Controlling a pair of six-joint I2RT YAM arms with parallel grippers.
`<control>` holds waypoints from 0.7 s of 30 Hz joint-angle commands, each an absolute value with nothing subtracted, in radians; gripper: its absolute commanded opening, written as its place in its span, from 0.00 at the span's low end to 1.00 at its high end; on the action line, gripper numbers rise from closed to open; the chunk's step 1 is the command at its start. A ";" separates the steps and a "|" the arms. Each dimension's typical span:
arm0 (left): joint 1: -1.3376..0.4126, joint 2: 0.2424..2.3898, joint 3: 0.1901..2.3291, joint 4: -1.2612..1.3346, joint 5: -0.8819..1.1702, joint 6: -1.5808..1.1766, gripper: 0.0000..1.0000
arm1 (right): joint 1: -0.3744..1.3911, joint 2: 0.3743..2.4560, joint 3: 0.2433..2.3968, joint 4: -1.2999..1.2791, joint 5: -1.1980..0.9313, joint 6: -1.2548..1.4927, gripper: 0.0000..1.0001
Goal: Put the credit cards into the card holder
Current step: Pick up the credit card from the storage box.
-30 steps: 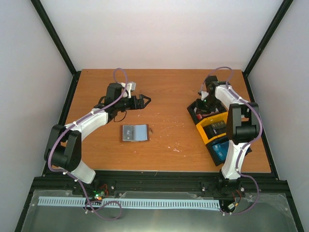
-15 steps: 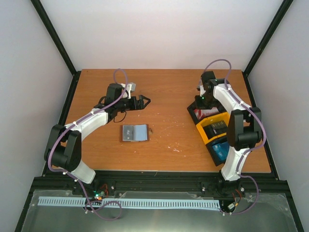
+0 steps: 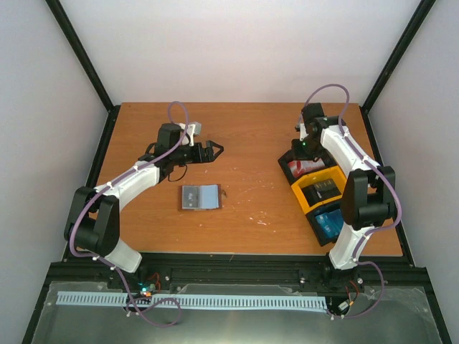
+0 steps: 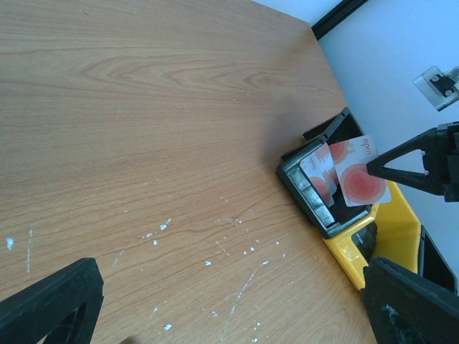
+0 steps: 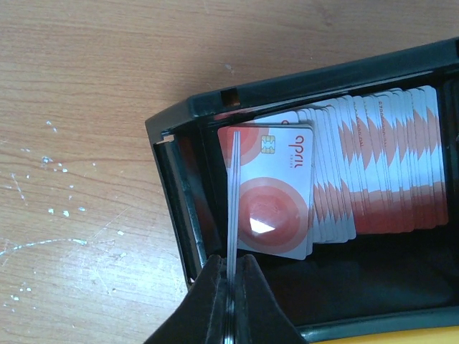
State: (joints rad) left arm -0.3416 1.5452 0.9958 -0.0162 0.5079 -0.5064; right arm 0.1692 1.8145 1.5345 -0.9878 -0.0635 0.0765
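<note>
My right gripper point(image 5: 231, 261) is shut on the edge of thin red and white credit cards point(image 5: 232, 193), held upright over the black tray point(image 5: 179, 186). More red and white credit cards point(image 5: 373, 165) stand stacked in that tray. The left wrist view shows the held card point(image 4: 358, 175) lifted above the tray in the dark right fingers point(image 4: 416, 161). The card holder point(image 3: 200, 196) lies open on the table, its grey-blue inside facing up, left of centre. My left gripper point(image 3: 215, 150) hangs open behind it, holding nothing.
A yellow tray point(image 3: 310, 192) with dark cards and another black tray point(image 3: 320, 233) with blue cards sit nearer along the right side. Black frame posts border the table. White scuffs point(image 4: 244, 279) mark the wood.
My right gripper has shut on the red and white cards in the black tray, and its arm has risen a little. The left arm and card holder are unchanged.
</note>
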 commanded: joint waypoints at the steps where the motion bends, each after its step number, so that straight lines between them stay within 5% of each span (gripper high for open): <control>1: -0.365 1.532 1.021 -0.013 0.559 -0.475 1.00 | 0.173 1.813 1.519 -0.951 -0.040 0.098 0.03; 21: -0.477 1.837 1.296 0.068 0.800 -0.568 1.00 | 0.097 1.787 1.471 -0.868 -0.146 0.207 0.03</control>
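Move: The right hand already pinches a card edge-on over the black card box, the remaining card stack some 5 cm to its right, 3 cm ahead and 9 cm below; the yellow box is about 10 cm right, 6 cm back and 10 cm below. The pinched card lies about 24 cm right, 3 cm ahead and 8 cm below the left hand. The open card holder is 6 cm left, 5 cm back and 17 cm below the left hand. The open left hand sweeps about 8 cm right towards the right hand, which lowers its pinched card 2 cm. ##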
